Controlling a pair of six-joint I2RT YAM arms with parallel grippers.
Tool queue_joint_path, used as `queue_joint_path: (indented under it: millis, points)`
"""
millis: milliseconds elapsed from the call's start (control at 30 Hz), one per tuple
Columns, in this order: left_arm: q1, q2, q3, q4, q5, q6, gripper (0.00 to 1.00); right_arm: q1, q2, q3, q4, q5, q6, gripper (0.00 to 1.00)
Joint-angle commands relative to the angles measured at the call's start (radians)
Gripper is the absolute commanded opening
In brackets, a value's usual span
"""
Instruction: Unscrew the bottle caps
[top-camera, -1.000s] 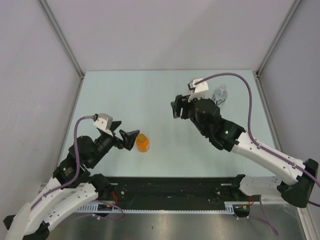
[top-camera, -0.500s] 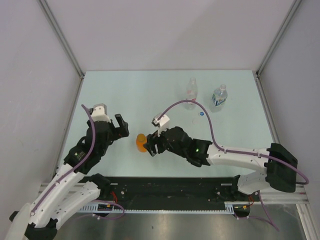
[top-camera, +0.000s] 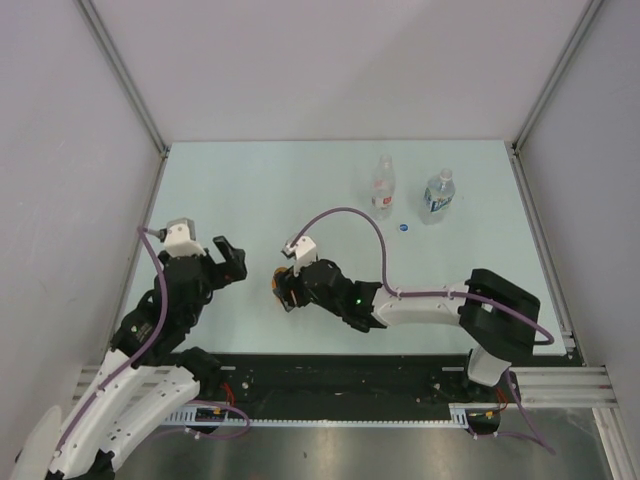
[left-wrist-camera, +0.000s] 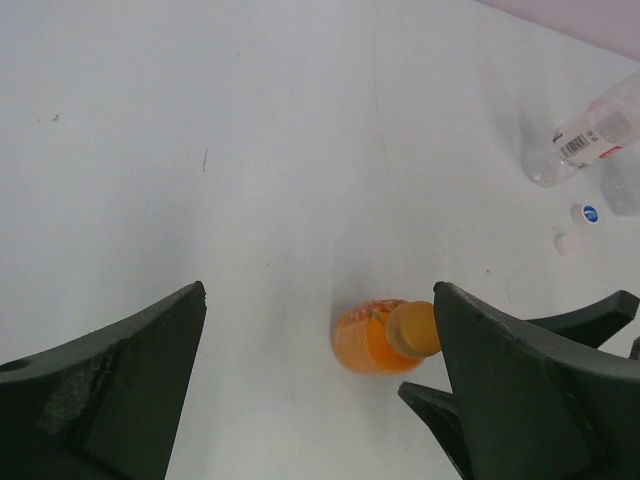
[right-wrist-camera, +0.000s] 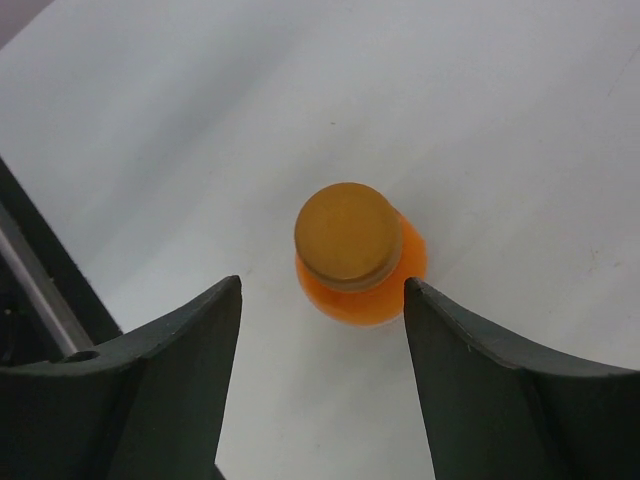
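Note:
The short orange bottle stands upright near the table's front, its orange cap on. My right gripper hovers open over it, fingers either side and just short of the cap, touching nothing. In the top view that gripper covers most of the orange bottle. My left gripper is open and empty, a short way left of the bottle. The red-white labelled bottle and the blue-white one stand at the back right. A blue cap and a white cap lie loose on the table.
Grey walls with metal corner posts close the table on three sides. A black rail runs along the near edge between the arm bases. The right arm's cable loops over the middle of the table.
My right arm swung from beside the back bottles down and left to the orange bottle, uncovering the red-white bottle. My left gripper drew back left, away from the orange bottle.

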Motion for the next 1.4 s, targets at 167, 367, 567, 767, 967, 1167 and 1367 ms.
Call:
queue_joint_path:
  millis: [167, 367, 567, 767, 967, 1167, 1367]
  points:
    - [0.009, -0.029, -0.015, -0.009, -0.016, 0.007, 1.0, 0.001, 0.103, 0.101, 0.12, 0.131, -0.04, 0.68]
    - [0.009, -0.034, -0.029, -0.004, -0.008, 0.007, 1.0, -0.007, 0.145, 0.127, 0.106, 0.135, -0.039, 0.59]
    - [0.009, -0.043, -0.038, 0.002, -0.005, 0.01, 1.0, -0.013, 0.144, 0.13, 0.057, 0.137, -0.022, 0.38]
    - [0.009, -0.042, -0.043, 0.021, 0.021, 0.024, 1.0, -0.014, 0.078, 0.13, -0.021, 0.189, -0.013, 0.14]
    - [0.009, -0.06, -0.032, 0.143, 0.231, 0.141, 1.0, -0.031, -0.188, 0.113, -0.176, 0.283, -0.002, 0.02]
    - [0.009, -0.072, -0.056, 0.433, 0.623, 0.205, 1.0, -0.223, -0.445, 0.017, -0.222, -0.001, 0.174, 0.0]
    - [0.009, 0.006, -0.066, 0.67, 0.938, 0.216, 1.0, -0.374, -0.6, -0.048, -0.156, -0.413, 0.321, 0.0]
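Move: The orange bottle stands about 4 cm ahead of the right hand and 2 cm to its left, its middle about 5 cm lower. From that hand, the clear red-label bottle is roughly 28 cm ahead and 20 cm right, the blue-label bottle 27 cm ahead and 33 cm right, and the loose blue cap 23 cm ahead and 26 cm right. From the left hand, the orange bottle lies about 3 cm ahead, 9 cm right and 15 cm below. The right hand eases about 4 cm forward and slightly left so its open fingers straddle the orange bottle's cap, closes on it, then lifts some 20 cm while carrying the bottle about 14 cm right, tipping its fingers up about 25 degrees towards level. The left hand waits open, then late on swings right and up towards the bottle, turning some 35 degrees clockwise. ##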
